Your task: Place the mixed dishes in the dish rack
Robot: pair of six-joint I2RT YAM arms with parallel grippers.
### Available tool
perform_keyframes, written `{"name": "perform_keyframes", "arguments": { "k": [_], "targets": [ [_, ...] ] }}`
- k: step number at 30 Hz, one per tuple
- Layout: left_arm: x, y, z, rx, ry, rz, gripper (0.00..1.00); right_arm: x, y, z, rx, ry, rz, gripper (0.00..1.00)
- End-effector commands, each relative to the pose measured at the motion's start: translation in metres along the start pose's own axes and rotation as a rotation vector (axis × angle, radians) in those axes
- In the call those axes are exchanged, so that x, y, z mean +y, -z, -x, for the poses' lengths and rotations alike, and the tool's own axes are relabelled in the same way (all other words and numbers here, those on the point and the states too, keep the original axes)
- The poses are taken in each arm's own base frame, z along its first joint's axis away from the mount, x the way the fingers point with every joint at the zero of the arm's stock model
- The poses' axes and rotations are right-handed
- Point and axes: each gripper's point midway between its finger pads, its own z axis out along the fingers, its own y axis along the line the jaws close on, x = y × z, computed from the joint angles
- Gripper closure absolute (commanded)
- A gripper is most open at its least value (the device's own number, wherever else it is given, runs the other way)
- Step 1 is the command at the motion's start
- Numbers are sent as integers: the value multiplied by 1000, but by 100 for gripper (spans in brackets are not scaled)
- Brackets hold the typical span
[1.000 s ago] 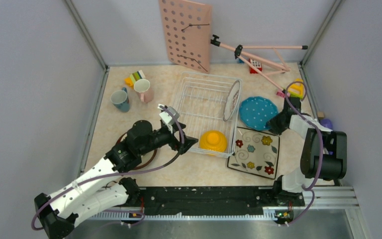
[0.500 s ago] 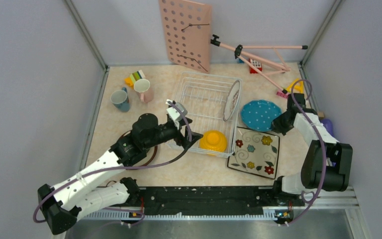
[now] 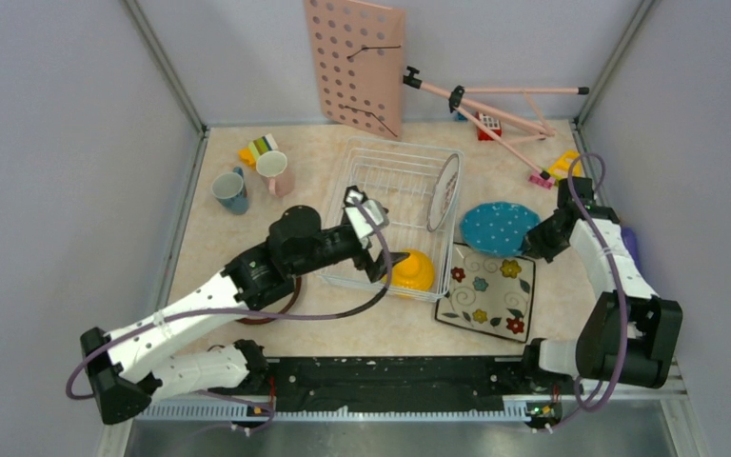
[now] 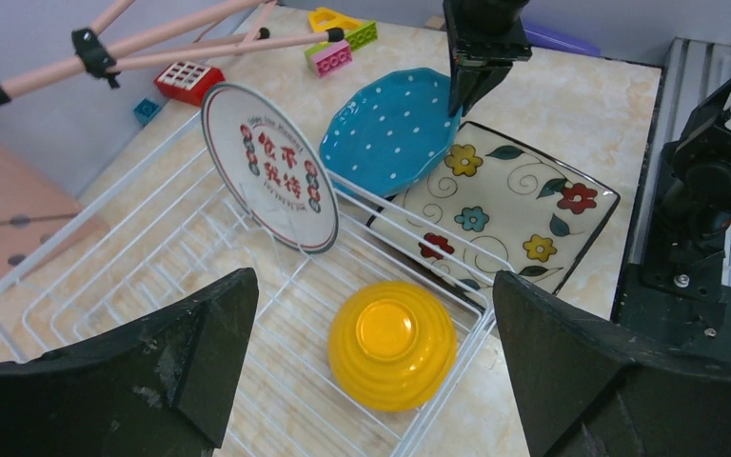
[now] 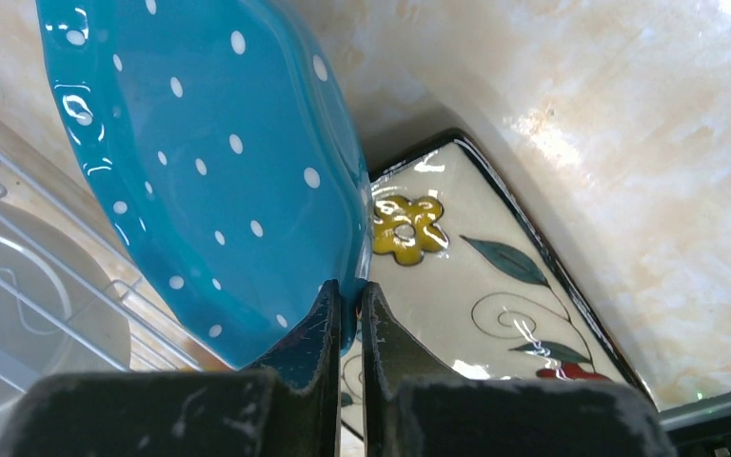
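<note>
The white wire dish rack (image 3: 381, 181) holds an upside-down yellow bowl (image 3: 409, 269) in its near right corner and an upright round white patterned plate (image 3: 444, 190). My left gripper (image 3: 382, 261) hangs open above the bowl (image 4: 392, 345), touching nothing. My right gripper (image 5: 349, 295) is shut on the rim of the teal dotted plate (image 5: 200, 143), which tilts up over the square flowered plate (image 3: 487, 290). A teal mug (image 3: 230, 190) and a pink mug (image 3: 274, 172) stand at the back left. A brown-rimmed plate (image 3: 268, 312) lies mostly hidden under my left arm.
A pink pegboard (image 3: 357, 62) leans on the back wall, with a pink tripod (image 3: 481, 100) lying beside it. Toy blocks sit behind the mugs (image 3: 259, 148) and at the back right (image 3: 488, 126). Grey walls close in on three sides.
My left arm has reached right, over the rack's near edge, until its open jaws hang well above the bowl. My right gripper has raised the teal plate's right edge, tilting it.
</note>
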Motion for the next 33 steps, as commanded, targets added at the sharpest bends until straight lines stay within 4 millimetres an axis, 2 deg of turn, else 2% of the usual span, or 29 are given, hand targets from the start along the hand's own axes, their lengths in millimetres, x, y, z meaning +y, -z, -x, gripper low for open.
{"name": "perform_keyframes", "arguments": {
  "k": [1, 9, 13, 18, 20, 28, 33],
  "targets": [
    [-16, -34, 30, -42, -213, -46, 2, 40, 37, 14, -34, -15, 190, 100],
    [-64, -102, 43, -38, -343, -178, 2, 36, 55, 6, -34, -22, 240, 100],
    [-69, -136, 19, 9, -364, -194, 2, 36, 61, -1, -13, -28, 267, 100],
    [-77, -166, -9, 18, -414, -224, 2, 34, 67, -6, -4, -32, 282, 100],
    [-80, -175, -20, 35, -447, -246, 2, 33, 71, -5, -13, -31, 277, 100],
    [-92, -202, -43, 51, -549, -311, 2, 26, 85, -10, -26, -35, 270, 100],
    [-100, -219, -66, 96, -605, -339, 3, 24, 90, -13, -17, -36, 272, 100]
  ]
}}
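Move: From the left hand, open and empty, the blue polka-dot plate lies about 13 cm ahead, 23 cm to the right and 25 cm below. The yellow bowl in the rack is some 5 cm ahead and 5 cm to its right, the floral tray 1 cm ahead and 22 cm right, and the red-patterned white plate 18 cm ahead and 12 cm right, all well below. The right hand holds the blue plate's rim; the plate's middle is 6 cm ahead and 6 cm left of that hand, slightly lower. The right fingers keep the near-right rim of the blue plate pinched, drawing it back and up about 5 cm each way, and a little to the left, over the floral tray. The left hand swings some 20 cm right, past the yellow bowl and out beyond the rack, then also sinks towards the plate, fingers wide open and tipping downward, with no touch yet. ##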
